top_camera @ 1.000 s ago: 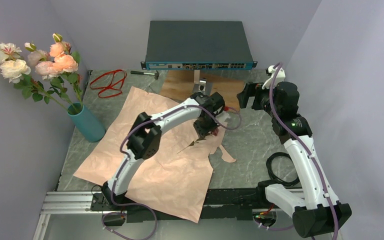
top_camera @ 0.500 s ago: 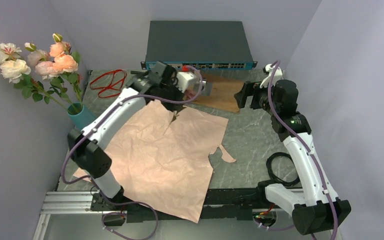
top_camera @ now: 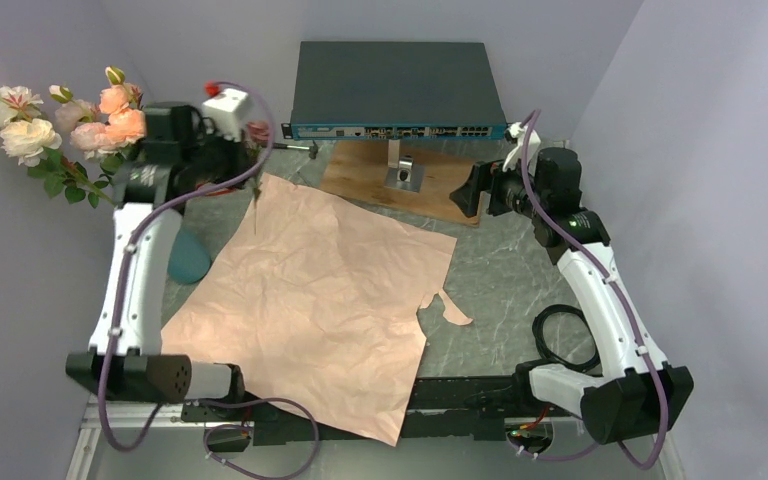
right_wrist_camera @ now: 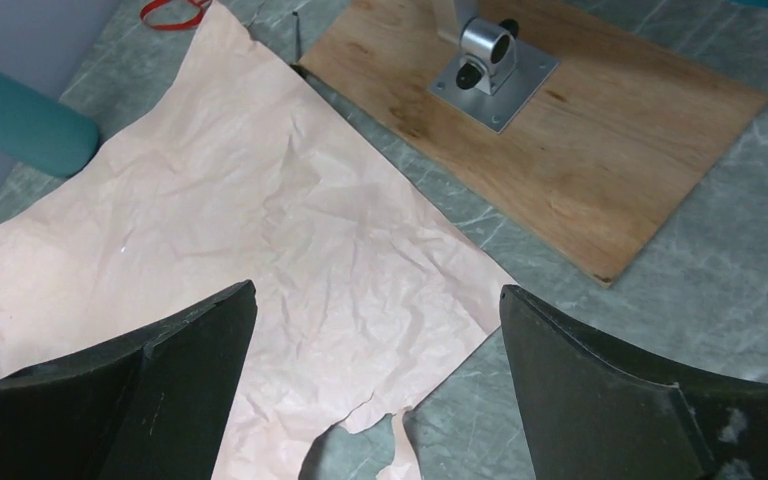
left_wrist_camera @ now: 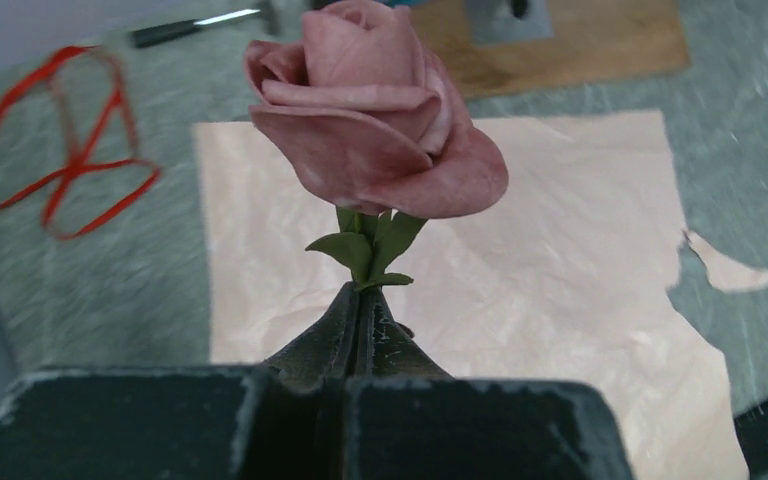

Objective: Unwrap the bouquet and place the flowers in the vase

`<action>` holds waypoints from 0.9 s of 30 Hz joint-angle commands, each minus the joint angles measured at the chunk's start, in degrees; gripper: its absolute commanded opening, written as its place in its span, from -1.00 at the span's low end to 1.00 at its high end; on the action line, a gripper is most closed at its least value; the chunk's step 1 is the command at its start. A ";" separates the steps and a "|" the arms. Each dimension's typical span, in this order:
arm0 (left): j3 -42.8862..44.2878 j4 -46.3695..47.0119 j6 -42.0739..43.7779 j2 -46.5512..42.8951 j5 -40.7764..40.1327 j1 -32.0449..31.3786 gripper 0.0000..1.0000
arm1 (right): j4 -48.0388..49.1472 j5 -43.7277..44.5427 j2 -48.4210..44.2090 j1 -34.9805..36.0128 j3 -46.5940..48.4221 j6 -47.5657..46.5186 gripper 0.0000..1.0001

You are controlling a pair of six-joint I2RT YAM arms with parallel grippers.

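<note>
In the left wrist view my left gripper (left_wrist_camera: 368, 300) is shut on the green stem of a dusky pink rose (left_wrist_camera: 370, 110), just under the bloom. From above, that gripper (top_camera: 250, 150) hangs at the back left with the rose (top_camera: 258, 130), right of the teal vase (top_camera: 188, 260), which my left arm partly hides. Pink, peach and cream flowers (top_camera: 70, 125) stand in the vase. The bouquet is undone: its crinkled pink paper (top_camera: 310, 300) lies flat and the red ribbon (left_wrist_camera: 60, 170) lies loose. My right gripper (top_camera: 475, 190) is open and holds nothing.
A wooden board (right_wrist_camera: 560, 130) with a metal bracket (right_wrist_camera: 490, 60) lies below my right gripper (right_wrist_camera: 375, 290). A network switch (top_camera: 395, 85) sits at the back. A torn paper scrap (top_camera: 452, 308) and a black cable coil (top_camera: 565, 340) lie on the right.
My left arm has swung from the middle of the paper up to the back left, towards the vase, carrying the rose. My right gripper has drifted slightly left.
</note>
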 commanded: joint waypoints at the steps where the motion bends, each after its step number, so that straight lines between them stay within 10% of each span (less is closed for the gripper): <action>1: -4.09 4.63 -3.53 -8.64 0.27 9.78 -1.00 | 0.02 -4.03 2.75 0.75 3.71 -1.76 0.88; 16: -12.97 17.22 -16.29 -24.32 -4.16 32.84 -1.00 | -3.59 -8.46 11.11 6.95 8.41 -10.32 0.87; 27: -23.41 34.85 1.58 -29.19 -3.77 34.52 -1.00 | -10.22 -11.63 14.41 9.68 12.23 -15.61 0.88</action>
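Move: The left hand already holds the rose below its bloom; the vase stands about 19 cm to its left and 6 cm nearer, its middle some 22 cm lower. The red ribbon lies about 22 cm ahead and 16 cm left, the wrapping paper's middle roughly 12 cm back and 8 cm right, both on the table. For the empty right hand the vase is some 58 cm left and 4 cm back. Left swings the rose some 19 cm left to the vase, rising and drawing back; open right drifts left, sinking. ##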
